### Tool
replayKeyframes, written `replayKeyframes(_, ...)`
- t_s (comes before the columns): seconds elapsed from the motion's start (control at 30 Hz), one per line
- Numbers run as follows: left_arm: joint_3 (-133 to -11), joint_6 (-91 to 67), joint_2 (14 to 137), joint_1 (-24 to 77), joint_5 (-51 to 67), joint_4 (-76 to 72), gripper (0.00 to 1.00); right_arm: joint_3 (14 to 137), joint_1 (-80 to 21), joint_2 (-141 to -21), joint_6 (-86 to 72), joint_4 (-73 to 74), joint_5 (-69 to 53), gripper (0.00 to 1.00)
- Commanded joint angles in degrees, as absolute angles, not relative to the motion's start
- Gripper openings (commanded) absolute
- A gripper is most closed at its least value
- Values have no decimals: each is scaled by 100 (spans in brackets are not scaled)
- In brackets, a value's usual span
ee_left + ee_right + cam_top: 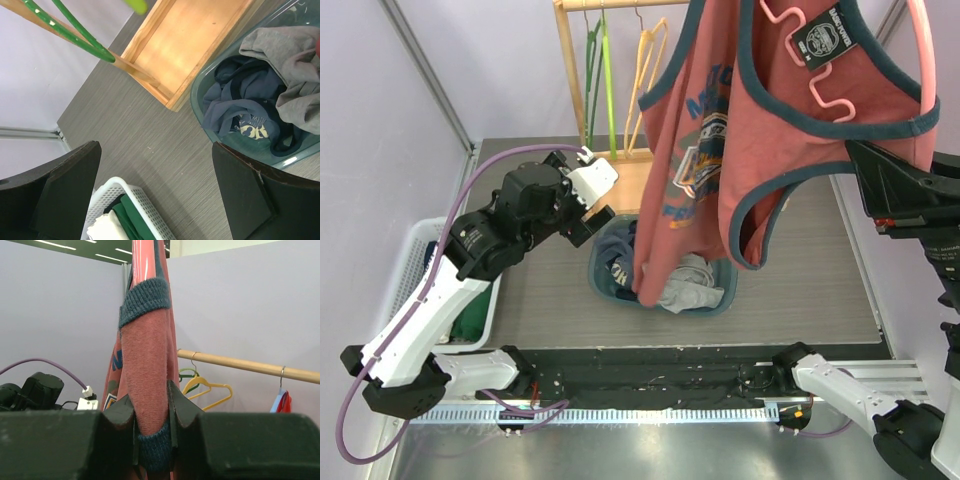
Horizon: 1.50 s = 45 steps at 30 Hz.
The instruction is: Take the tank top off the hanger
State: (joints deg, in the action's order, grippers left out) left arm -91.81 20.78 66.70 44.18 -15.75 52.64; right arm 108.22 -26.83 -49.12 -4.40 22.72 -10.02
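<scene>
A salmon tank top (720, 120) with dark teal trim hangs high at the right on a pink hanger (823, 95). Its hem hangs in the air above the basket below. From the right, my right gripper (855, 158) reaches in and is shut on the top's trimmed edge. The right wrist view shows that gripper (152, 410) pinching a fold of the tank top (147, 355), with the glossy pink hanger (142, 260) above. My left gripper (600, 190) hovers to the left of the top, open and holding nothing. Table and part of a white basket show between the jaws of the left gripper (160, 200).
A teal basket (725, 300) of grey and blue clothes sits mid-table; its rim (197, 107) is near my left gripper. A white basket (415, 260) with green cloth stands at the left edge. A wooden rack (575, 70) at the back holds a green hanger (595, 70) and a yellow hanger (645, 60).
</scene>
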Motion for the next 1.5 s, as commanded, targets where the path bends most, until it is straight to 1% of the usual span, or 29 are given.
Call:
replayKeyframes(0.0,-9404,1978,6627,4386,-1459,5221,98,10794,-2698,-4896,-571,1872,-1028,1)
replayKeyframes(0.07,-9404,1960,6592,4360,-1494,5212,100,10531,-2698,-4843,-589,1916,-993,1)
replayKeyframes(0.3,-9360,1881,6153,4342,-1574,5361,100,9827,-2698,-4720,-615,2355,-1212,1)
replayKeyframes(0.43,-9360,2047,5652,4342,-1100,5790,100,9721,-2690,-4728,-483,2995,-1713,1)
replayKeyframes(0.57,-9527,2329,5142,4342,-362,6108,100,9668,-2698,-4790,-448,3287,-2125,1)
replayKeyframes(0.67,-9966,2364,5212,4307,-220,6372,100,9834,-2698,-4930,-361,3603,-2643,1)
replayKeyframes(0.83,-10423,2487,5317,4254,263,6346,100,10125,-2698,-5300,-141,4235,-3462,1)
replayKeyframes(1.03,-10450,2979,5221,4254,737,6021,100,9879,-2698,-5221,122,4596,-4393,1)
replayKeyframes(1.3,-10968,3084,5563,4254,1458,6275,100,9176,-2698,-5133,851,4772,-4772,1)
replayKeyframes(1.47,-11267,3471,5853,4254,2170,6943,100,8790,-2707,-5045,1353,4869,-4860,1)
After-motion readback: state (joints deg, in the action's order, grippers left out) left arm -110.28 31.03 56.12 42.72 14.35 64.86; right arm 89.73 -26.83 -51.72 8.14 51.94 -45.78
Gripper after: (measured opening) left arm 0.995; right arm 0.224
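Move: The right hand, high up, still pinches one shoulder of the tank top with its pink hanger; the garment's middle is about 5 cm ahead, 12 cm left and 5 cm below. The teal bin it is brought over lies some 14 cm ahead, 17 cm left and 62 cm down. From the open left hand the tank top is roughly 8 cm back, 20 cm right and 25 cm up, and the bin level ahead, 13 cm right, 33 cm below. Right hand lowers its tank top some 24 cm, swinging left; open left draws back, up towards the hanger. ##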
